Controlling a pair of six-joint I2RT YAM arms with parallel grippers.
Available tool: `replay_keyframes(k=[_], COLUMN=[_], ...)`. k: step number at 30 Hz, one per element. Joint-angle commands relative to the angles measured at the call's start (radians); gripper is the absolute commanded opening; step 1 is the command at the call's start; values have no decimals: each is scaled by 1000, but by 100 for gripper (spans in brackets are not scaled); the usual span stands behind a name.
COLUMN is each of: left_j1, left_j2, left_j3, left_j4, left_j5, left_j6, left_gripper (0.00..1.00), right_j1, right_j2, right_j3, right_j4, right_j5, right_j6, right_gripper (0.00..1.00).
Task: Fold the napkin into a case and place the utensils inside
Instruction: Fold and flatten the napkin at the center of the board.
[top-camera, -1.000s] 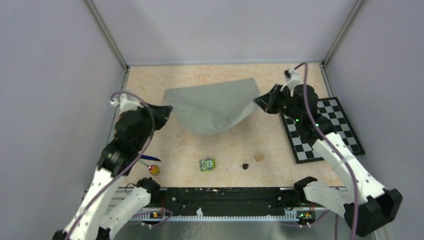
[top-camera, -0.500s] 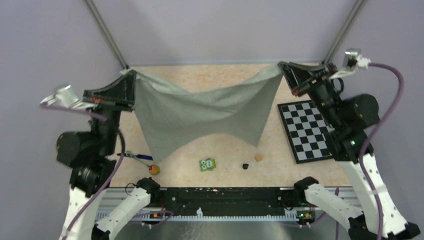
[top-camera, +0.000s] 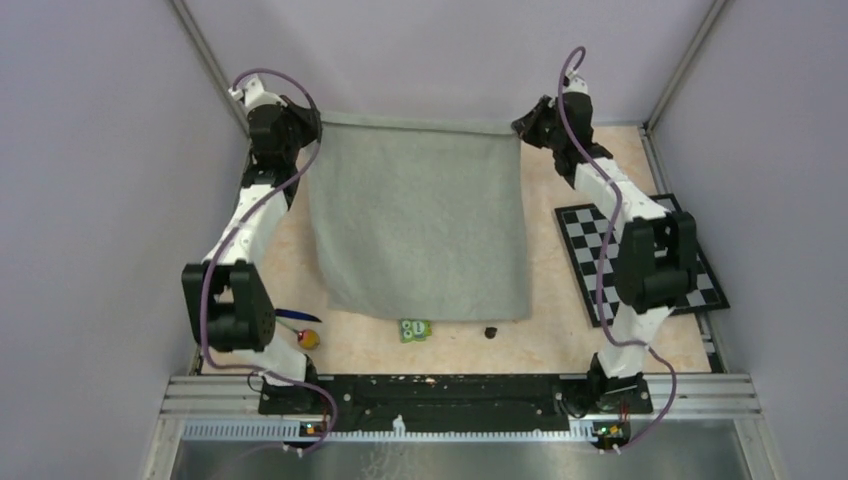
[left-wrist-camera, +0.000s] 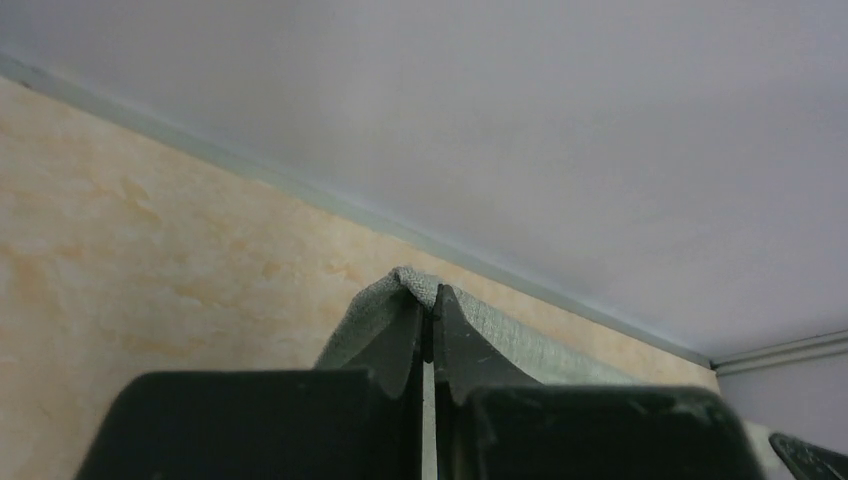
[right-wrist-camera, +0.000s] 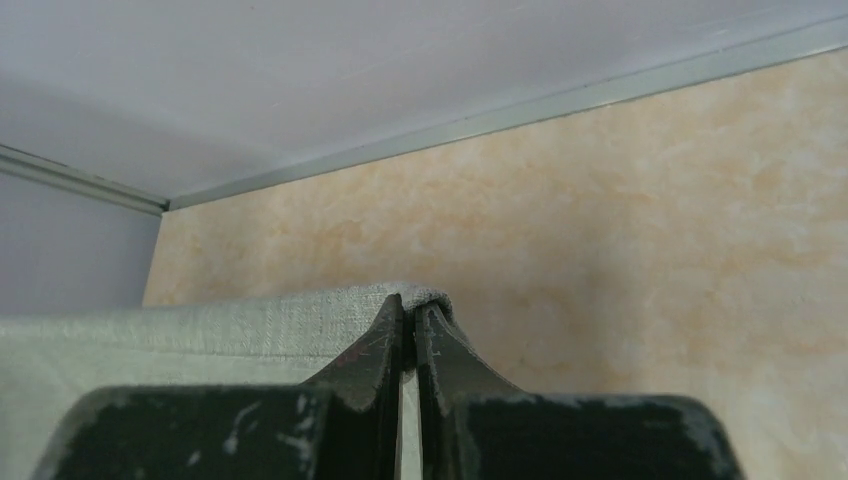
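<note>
The grey napkin (top-camera: 418, 218) is spread out, stretched between both arms at the far end of the table. My left gripper (top-camera: 312, 122) is shut on its far left corner (left-wrist-camera: 418, 283). My right gripper (top-camera: 518, 126) is shut on its far right corner (right-wrist-camera: 425, 295). The cloth's near edge reaches down toward the front. The utensils lie at the near left: a slim dark blue piece (top-camera: 296, 315) and a piece with a yellow-orange head (top-camera: 310, 339). No folded case shows.
A green owl-faced block (top-camera: 415, 329) and a small black object (top-camera: 491, 331) sit just in front of the napkin's near edge. The black-and-white checkerboard mat (top-camera: 640, 258) lies at the right, partly under the right arm. Walls enclose the table on three sides.
Both arms have reached forward to the far end of the table, drawing the napkin taut and spreading it flat. The small tan cube is now covered by the cloth.
</note>
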Motion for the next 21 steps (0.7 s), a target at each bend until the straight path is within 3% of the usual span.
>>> replay_keyframes(k=[1,6,10,14,21], left_j1=[94,174,213,207,170], left_j2=[166,366,449,385,217], left_j3=[100,102,96,27,-262], left_j4=[196,315,380,321,120], left_j5=[257,424,549,615,655], left_j6=[-151,-273,-319,-295,-254], left_gripper=[0,0,0,0,0], right_j1=[-35,-43,-45,-45,-49], right_j2=[155,314,348,286,174], right_j3=[232,330,368,289,38], right_j4=[69,57,4,-93,-138], right_j5=[-53,-139,-233,-282,-303], right_j6=[1,7,6,-11,-92], right_gripper=[0,0,0,0,0])
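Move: The left gripper keeps one far corner of the spread napkin pinched; the napkin's middle hangs some 15 cm back, 20 cm to its right and 18 cm below. From the right gripper, which keeps the other corner, that middle is about 17 cm back, 20 cm left and 12 cm below. Down on the table, the green block lies 32 cm back and 19 cm right of the left gripper; the chessboard is 14 cm back and 26 cm right of the right one. Bring both grippers down together, still pinching the napkin's far corners: the left sinks about 17 cm, the right some 11. Swing them forward 7 cm on the way, then draw them back nearly as far to carry the held edge back over the trailing cloth. Tip the fingers down 15-20 degrees as the hands turn inward and the left rolls left side down. ##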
